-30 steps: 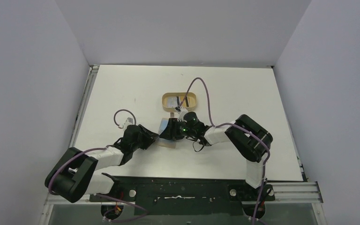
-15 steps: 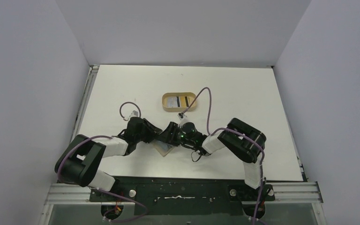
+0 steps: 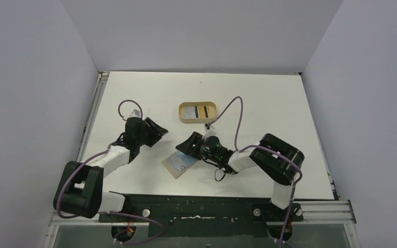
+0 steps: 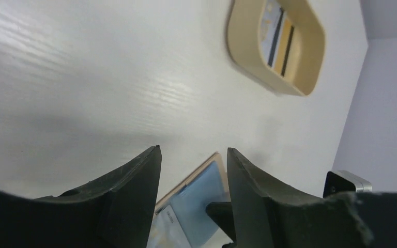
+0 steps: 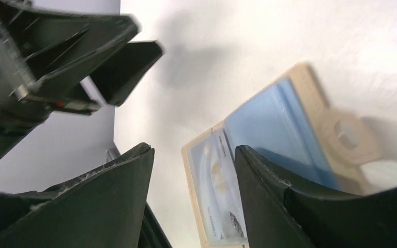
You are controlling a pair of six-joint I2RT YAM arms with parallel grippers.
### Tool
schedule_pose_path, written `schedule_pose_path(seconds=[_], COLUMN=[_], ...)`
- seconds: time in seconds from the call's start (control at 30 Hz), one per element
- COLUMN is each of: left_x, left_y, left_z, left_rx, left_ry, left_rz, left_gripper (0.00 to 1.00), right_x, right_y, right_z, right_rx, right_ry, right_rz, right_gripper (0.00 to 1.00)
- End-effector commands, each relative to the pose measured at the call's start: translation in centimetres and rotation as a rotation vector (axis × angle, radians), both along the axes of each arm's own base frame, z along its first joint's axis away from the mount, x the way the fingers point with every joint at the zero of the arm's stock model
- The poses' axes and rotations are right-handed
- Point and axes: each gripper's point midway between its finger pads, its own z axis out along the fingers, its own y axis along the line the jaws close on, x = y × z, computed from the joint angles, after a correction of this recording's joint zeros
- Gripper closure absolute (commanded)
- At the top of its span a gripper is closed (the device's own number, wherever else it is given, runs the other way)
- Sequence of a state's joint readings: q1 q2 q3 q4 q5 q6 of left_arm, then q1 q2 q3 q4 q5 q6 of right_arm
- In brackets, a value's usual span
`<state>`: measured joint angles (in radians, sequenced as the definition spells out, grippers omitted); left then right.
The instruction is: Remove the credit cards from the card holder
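The tan card holder (image 3: 178, 164) lies opened flat on the table, its closing tab (image 5: 349, 137) toward the right arm. A light blue card (image 5: 276, 124) sits in one half and a pale card with gold lettering (image 5: 219, 191) in the other. My right gripper (image 3: 184, 147) hovers open just over the holder's far right edge, nothing between its fingers (image 5: 194, 147). My left gripper (image 3: 157, 129) is open and empty, well up and left of the holder. The left wrist view looks past the open left gripper (image 4: 194, 150) to the holder (image 4: 199, 188).
An oval tan tray (image 3: 182, 112) stands behind the holder, with a pale card and a yellow, dark-striped card (image 3: 202, 111) in it. The same tray (image 4: 238, 46) shows in the left wrist view. Black base rail along the near edge; grey walls on three sides.
Both grippers were together at the holder. The left one has let go and pulled back up-left, the right one has opened wider, and the holder now lies spread open on the table.
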<state>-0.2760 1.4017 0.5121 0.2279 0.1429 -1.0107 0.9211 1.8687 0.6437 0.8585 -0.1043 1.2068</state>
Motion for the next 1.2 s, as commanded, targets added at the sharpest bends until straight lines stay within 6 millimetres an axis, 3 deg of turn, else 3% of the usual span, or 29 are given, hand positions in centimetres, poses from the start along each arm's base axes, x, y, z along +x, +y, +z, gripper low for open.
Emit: schedule_pose_path(seconds=[0.0,0.07,0.2,0.33,0.47,0.73,0.9,1.17], left_x=[0.1,-1.4,-5.8,-10.3,-13.0,-14.1,-13.1,-11.9], left_y=[1.6,1.7,1.2,1.1,0.9,0.8,-0.7,-3.3], left_z=[5.4,5.5,2.8,-0.6,-2.2,-4.2,-4.9,-5.3], left_rx=[0.076,0.082,0.048,0.081,0.082,0.106,0.083,0.021], left_ry=[-0.122,-0.101,0.01,0.096,0.129,0.151,0.152,0.14], left_rz=[-0.047,-0.069,-0.095,-0.074,-0.051,0.0,0.0,0.0], left_gripper=[0.51,0.49,0.49,0.5,0.5,0.5,0.5,0.53], right_x=[3.6,4.2,4.9,5.1,5.4,5.7,6.0,5.5], right_y=[-0.9,-1.4,-2.5,-3.6,-5.4,-8.3,-9.7,-10.3], right_z=[5.1,5.3,4.2,2.6,1.3,-0.6,-1.2,-2.0], right_rx=[-0.086,-0.239,-0.513,-0.618,-0.676,-0.772,-0.797,-0.797], right_ry=[-0.181,-0.227,-0.272,-0.281,-0.267,-0.267,-0.258,-0.237], right_rz=[0.009,0.056,0.153,0.208,0.211,0.18,0.154,0.164], right_gripper=[0.39,0.39,0.42,0.43,0.43,0.44,0.43,0.43])
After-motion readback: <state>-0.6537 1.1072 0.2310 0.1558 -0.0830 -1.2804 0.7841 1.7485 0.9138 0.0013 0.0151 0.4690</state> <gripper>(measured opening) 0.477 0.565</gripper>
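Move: The card holder lies askew, its middle about 12 cm back from my left hand and 6 cm to its right, some 4 cm lower. From my right hand the middle of the holder is roughly 4 cm back, neither left nor right, and 4 cm lower. The tray with cards already taken out stands about 11 cm ahead and 14 cm right of my left hand, which is some 19 cm ahead and 8 cm right of my right hand. I hop both open hands to the holder's two ends. My left hand rises about 6 cm, swings back some 14 cm and down low, then slides right and a little forward, its left finger against the holder's left edge, pushing. My right hand lifts up and forward, then sinks while going about 9 cm right, rolling some 45 degrees left side down, to straddle the right edge. ##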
